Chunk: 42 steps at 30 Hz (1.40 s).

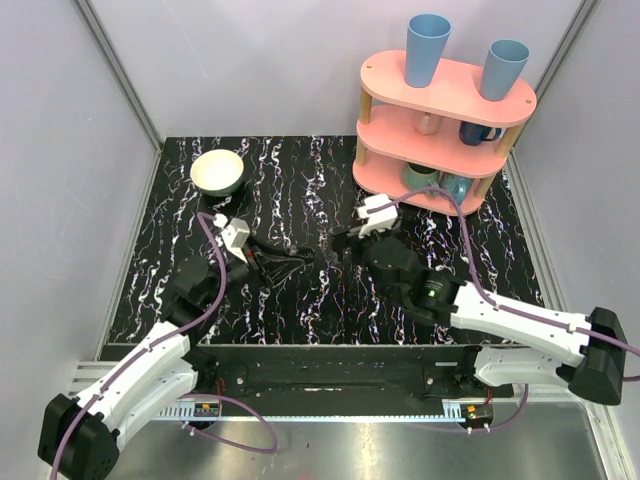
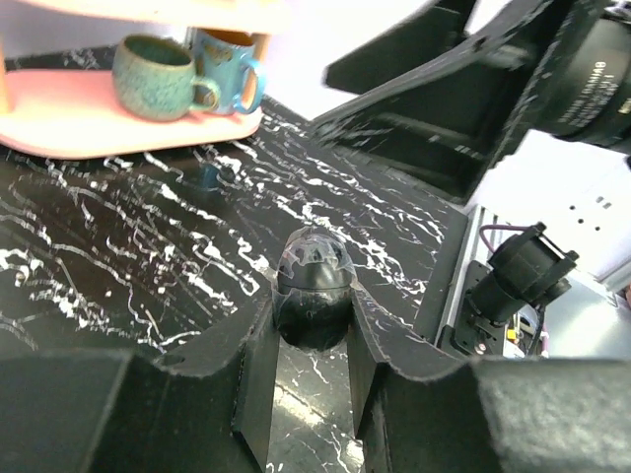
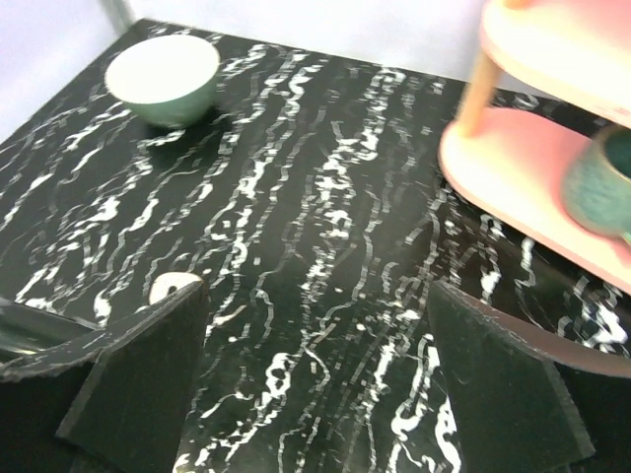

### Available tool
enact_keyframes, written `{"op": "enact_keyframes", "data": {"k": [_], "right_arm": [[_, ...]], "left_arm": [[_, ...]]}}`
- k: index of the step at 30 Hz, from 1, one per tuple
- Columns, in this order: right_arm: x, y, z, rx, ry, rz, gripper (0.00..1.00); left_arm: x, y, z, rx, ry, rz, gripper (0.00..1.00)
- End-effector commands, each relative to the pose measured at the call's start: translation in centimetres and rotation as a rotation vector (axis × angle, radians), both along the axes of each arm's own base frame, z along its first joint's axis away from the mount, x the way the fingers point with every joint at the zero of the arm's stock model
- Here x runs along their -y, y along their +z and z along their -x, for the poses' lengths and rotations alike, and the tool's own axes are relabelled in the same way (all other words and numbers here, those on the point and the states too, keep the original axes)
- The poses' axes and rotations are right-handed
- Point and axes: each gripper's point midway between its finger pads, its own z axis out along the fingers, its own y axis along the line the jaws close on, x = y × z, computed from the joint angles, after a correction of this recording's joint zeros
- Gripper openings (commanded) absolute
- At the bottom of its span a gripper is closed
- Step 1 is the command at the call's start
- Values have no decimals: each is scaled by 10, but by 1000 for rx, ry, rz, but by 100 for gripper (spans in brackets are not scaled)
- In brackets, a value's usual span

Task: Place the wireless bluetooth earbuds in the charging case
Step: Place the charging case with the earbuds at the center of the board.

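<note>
My left gripper [image 2: 314,320] is shut on a small dark glossy egg-shaped thing with a seam round its middle, which I take to be the charging case [image 2: 314,286]; it is closed and held just above the table. From above, that gripper [image 1: 302,258] lies left of centre, its tips pointing at my right gripper [image 1: 345,240]. The right gripper [image 3: 315,296] stands wide open over bare tabletop with nothing between its fingers. A tiny cream-white piece with a dark spot, apparently one of the earbuds [image 3: 170,287], lies on the table partly hidden behind that gripper's left finger.
A cream bowl [image 1: 218,172] sits at the back left of the black marbled table [image 1: 300,190]. A pink three-tier shelf [image 1: 440,120] with blue cups and mugs stands at the back right. Grey walls close in both sides.
</note>
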Motion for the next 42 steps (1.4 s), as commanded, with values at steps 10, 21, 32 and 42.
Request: {"op": "enact_keyframes", "data": {"k": [10,21,32,42], "right_arm": [[93,-60,21,-210,-280,-394,100],[85,-98,40,-372,-240,-395,100],[99,-93,47,-371,-256,-461,100],[100,-95,49,-383,-257,-457,99]], "left_arm": [[6,-13,-38,-243,106,18,0],[19,-59,-73,-524,181,33,0],[52,-90,-90,-656,78,117,0],[75,-128,-112,-773,51,114,0]]}}
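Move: The left hand holds the black charging case; the centre of the board lies about 14 cm ahead, 8 cm to its right and some 22 cm below. On the board, the small white disc is about 4 cm ahead and 9 cm to the left of that hand, and the bowl some 30 cm ahead and 25 cm left. From the empty, open right hand, the board's centre is roughly 11 cm ahead, 3 cm left and 22 cm below. Left hand lowers the case 16 cm and forward, tipping down towards board centre; right hand withdraws rightward and down. ##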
